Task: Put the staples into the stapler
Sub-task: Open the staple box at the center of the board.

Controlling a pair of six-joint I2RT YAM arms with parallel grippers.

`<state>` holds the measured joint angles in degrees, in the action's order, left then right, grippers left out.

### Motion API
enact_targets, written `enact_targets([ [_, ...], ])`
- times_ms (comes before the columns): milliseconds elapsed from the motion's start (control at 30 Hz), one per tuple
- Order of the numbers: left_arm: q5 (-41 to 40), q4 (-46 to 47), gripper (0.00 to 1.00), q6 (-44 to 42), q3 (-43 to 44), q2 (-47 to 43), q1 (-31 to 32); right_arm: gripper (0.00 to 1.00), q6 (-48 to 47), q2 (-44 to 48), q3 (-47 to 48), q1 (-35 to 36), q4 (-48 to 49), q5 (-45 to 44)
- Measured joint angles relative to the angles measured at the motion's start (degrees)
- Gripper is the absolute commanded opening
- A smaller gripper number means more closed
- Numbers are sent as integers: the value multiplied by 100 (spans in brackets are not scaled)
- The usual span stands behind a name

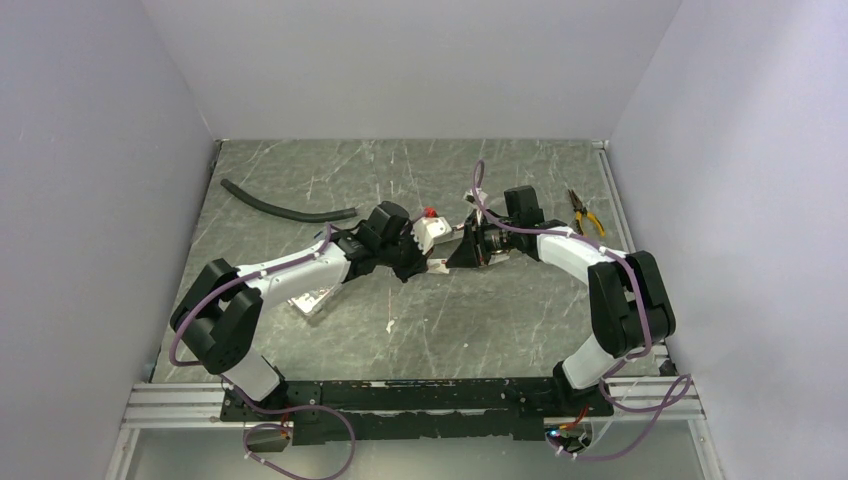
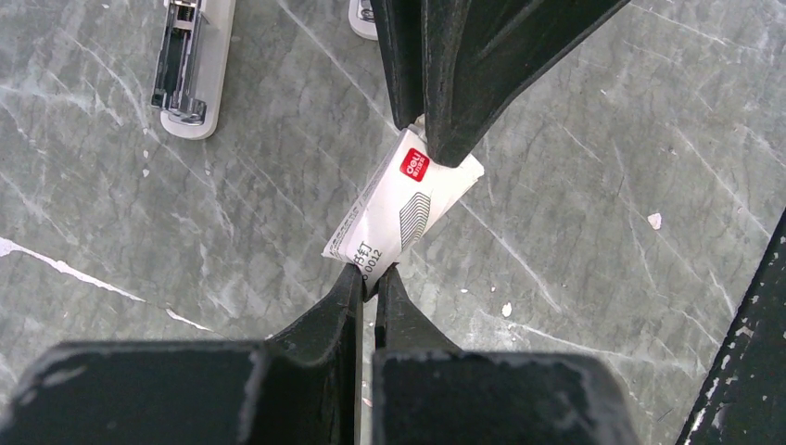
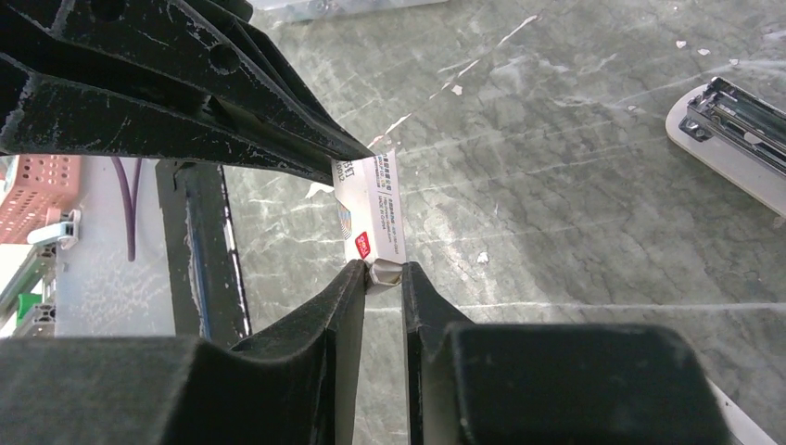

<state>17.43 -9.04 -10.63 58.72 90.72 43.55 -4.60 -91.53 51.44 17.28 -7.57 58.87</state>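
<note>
The staples (image 2: pixel 399 213) are a small white box with a red mark, held in the air between my two grippers above the table. My left gripper (image 2: pixel 369 273) is shut on the box's printed end. My right gripper (image 3: pixel 383 273) pinches the opposite end, by the red mark (image 3: pixel 363 245), with both fingertips against its sides. The right gripper's fingers (image 2: pixel 463 83) come down from the top of the left wrist view. An open white stapler (image 2: pixel 190 65) lies on the table with its metal channel showing. It also shows at the right edge of the right wrist view as the stapler (image 3: pixel 732 139).
A black hose (image 1: pixel 285 207) lies at the back left and yellow-handled pliers (image 1: pixel 585 213) at the back right. A clear case (image 1: pixel 312 298) sits under the left arm. A white object with a red knob (image 1: pixel 431 228) stands just behind the grippers.
</note>
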Motion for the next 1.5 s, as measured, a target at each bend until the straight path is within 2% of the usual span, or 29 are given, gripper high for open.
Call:
enact_targets([
  [233, 116, 15, 3, -15, -17, 4, -24, 0, -107, -22, 39, 2, -107, -2],
  [833, 533, 236, 3, -461, -223, 409, -17, 0, -907, -560, 249, 52, -1045, -304],
  [1133, 544, 520, 18, -472, -439, 483, -9, 0, -940, -813, 251, 70, -1056, -343],
  [1333, 518, 354, 39, -514, -511, 671, -24, 0, -988, -975, 262, 20, -1178, -584],
  [1500, 520, 229, 44, -525, -511, 776, -28, 0, -970, -1067, 323, 0, -1204, -708],
])
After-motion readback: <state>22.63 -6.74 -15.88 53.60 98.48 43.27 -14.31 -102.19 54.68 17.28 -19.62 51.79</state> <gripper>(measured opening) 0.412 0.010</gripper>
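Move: Both hands already have the staple box between them, its middle about 2 cm right of the left hand and 2 cm left of the right. The bare table spot for it lies some 8 cm below and 2 cm back, with those same sideways offsets. The blue stapler stands 10 cm ahead and 4 right of the left hand, the olive stapler 5 ahead and 13 right, both on the table, 8 cm lower. Both hands lower the staple box some 7 cm onto the table; left fingers open, right come free and shut. ##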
